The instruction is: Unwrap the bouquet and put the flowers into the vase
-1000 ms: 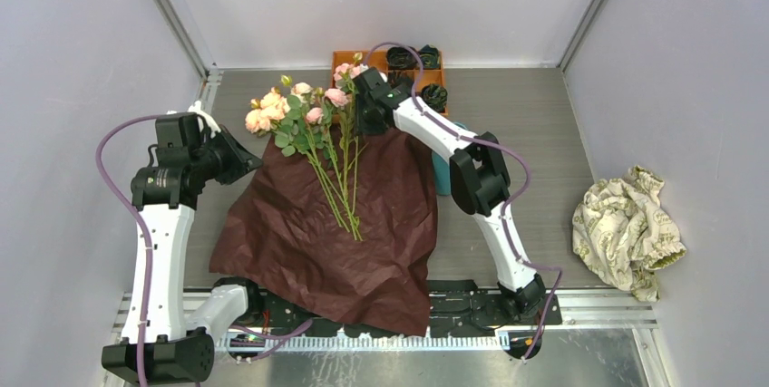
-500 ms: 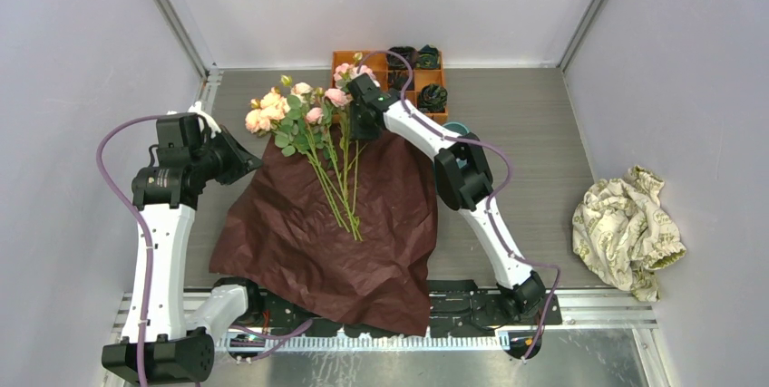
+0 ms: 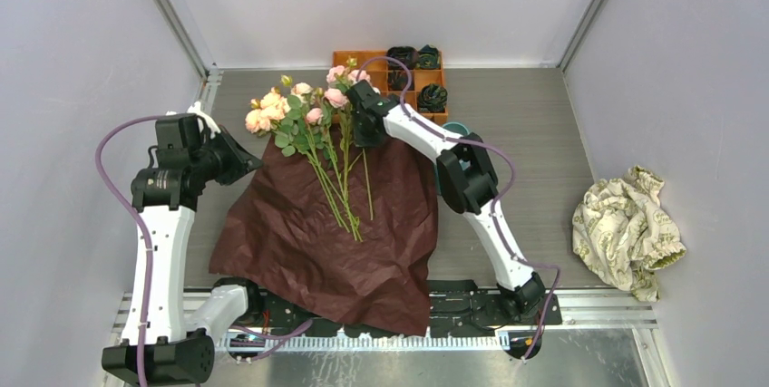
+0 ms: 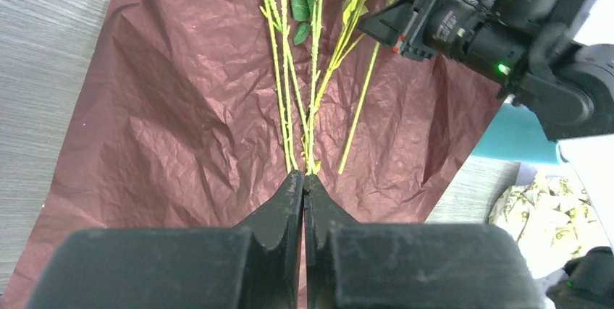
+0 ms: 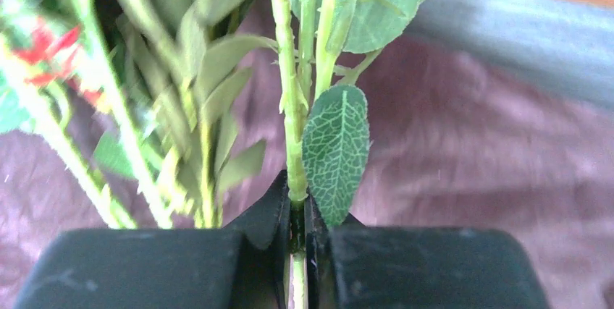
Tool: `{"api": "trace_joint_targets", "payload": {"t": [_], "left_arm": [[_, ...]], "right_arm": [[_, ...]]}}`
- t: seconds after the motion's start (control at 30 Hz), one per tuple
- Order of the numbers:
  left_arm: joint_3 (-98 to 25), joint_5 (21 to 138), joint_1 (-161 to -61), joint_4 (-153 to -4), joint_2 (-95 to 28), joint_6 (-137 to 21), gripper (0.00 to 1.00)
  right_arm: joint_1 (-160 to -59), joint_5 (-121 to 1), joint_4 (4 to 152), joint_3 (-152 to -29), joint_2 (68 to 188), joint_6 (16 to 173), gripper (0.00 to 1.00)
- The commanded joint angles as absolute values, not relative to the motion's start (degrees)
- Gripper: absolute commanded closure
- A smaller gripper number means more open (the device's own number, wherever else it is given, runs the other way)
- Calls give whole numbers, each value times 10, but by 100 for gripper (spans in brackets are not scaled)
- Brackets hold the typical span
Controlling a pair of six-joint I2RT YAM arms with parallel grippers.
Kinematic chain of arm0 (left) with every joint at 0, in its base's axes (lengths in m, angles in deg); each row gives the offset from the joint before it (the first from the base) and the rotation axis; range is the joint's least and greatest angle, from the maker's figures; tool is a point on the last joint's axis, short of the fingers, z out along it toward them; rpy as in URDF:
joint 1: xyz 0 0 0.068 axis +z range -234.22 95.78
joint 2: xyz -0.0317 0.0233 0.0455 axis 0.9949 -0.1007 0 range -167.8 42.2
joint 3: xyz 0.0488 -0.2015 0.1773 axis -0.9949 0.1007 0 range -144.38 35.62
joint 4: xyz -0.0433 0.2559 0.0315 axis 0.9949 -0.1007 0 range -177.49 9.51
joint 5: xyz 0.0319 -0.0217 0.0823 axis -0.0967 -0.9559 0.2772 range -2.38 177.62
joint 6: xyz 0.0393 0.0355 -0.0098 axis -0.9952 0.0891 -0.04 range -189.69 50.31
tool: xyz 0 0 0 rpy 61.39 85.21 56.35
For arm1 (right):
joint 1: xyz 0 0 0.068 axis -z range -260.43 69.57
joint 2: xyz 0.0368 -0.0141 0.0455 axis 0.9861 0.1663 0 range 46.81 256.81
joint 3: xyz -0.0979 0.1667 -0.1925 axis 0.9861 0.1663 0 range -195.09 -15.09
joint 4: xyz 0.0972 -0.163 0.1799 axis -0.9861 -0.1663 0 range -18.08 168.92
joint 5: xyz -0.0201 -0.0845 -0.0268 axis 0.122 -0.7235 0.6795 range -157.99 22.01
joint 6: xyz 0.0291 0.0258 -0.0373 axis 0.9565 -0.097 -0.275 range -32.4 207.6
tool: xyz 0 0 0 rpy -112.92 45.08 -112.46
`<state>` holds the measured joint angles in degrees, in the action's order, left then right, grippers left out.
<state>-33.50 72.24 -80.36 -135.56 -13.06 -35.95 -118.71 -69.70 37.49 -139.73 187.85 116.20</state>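
The bouquet lies unwrapped: the dark maroon wrapping paper (image 3: 299, 242) is spread flat with the flowers (image 3: 304, 111) lying on it, heads towards the back. My right gripper (image 3: 355, 120) is shut on one green flower stem (image 5: 293, 142) just below its leaves, seen close in the right wrist view (image 5: 298, 204). That stem (image 3: 366, 183) angles away from the other stems. My left gripper (image 3: 257, 159) hovers at the paper's left edge, shut and empty (image 4: 303, 182), pointing at the stem ends. The teal vase (image 3: 456, 128) stands behind the right arm, mostly hidden; its side (image 4: 510, 139) shows in the left wrist view.
An orange compartment tray (image 3: 363, 58) with dark rosettes sits at the back, just beyond the flower heads. A crumpled beige patterned cloth (image 3: 626, 228) lies at the right wall. The right arm's elbow (image 3: 467, 178) stands over the paper's right edge.
My right gripper has closed on one stem, and that stem has swung out to the right of the bunch. The left arm has not moved.
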Motion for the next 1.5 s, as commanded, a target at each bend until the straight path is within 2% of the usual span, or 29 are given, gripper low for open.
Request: {"api": "trace_joint_targets", "payload": {"t": [0.0, 0.23, 0.33, 0.53, 0.67, 0.9, 1.17, 1.33, 1.47], "left_arm": [[-346, 723, -804, -1340, -112, -368, 96], [-338, 707, -804, -1330, -96, -360, 96], [-335, 687, -804, -1321, -92, -357, 96], [-329, 640, -805, -1285, -66, -337, 95], [-338, 613, -813, -1237, -36, -324, 94], [-428, 579, -817, -1221, -38, -322, 92], [-533, 573, -833, -1233, -113, -323, 93], [-722, 620, -837, -1304, -217, -337, 95], [-913, 754, -872, -1416, -325, -362, 97]], "right_arm": [[-1232, -747, 402, -1359, 1704, 1120, 99], [-1286, -847, 387, -1295, 1514, 1058, 99], [-1294, -877, 424, -1238, 1424, 1025, 99], [-1297, -991, 603, -1064, 1248, 887, 99], [-1294, -1069, 749, -956, 1178, 776, 99], [-1243, -1102, 890, -887, 1158, 718, 99], [-1217, -1086, 896, -955, 1196, 706, 99], [-1208, -1083, 897, -968, 1215, 706, 99], [-1205, -1082, 912, -941, 1214, 716, 99]]}}
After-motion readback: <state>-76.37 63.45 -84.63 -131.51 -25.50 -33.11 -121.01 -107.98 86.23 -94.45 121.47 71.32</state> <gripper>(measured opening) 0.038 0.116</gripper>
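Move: The vase, where the flower already gripped in the right hand is to go, stands about 21 cm right of that hand and 10 cm back, its middle some 8 cm higher. The remaining flowers' middle lies about 8 cm to the hand's left and level with it in reach, on the paper; the wooden tray sits roughly 15 cm ahead and 6 cm right. From the left hand the vase is about 41 cm right, 9 cm ahead and 15 cm lower. Keeping its pinch on the stem, the right hand lifts the flower steeply off the wrapping paper, about 40 cm, drawing back some 12 cm and then swinging about 20 cm right to over the vase area, easing forward again late; its wrist tips up some 70 degrees. The empty left hand rises about 25 cm, tilting up. ##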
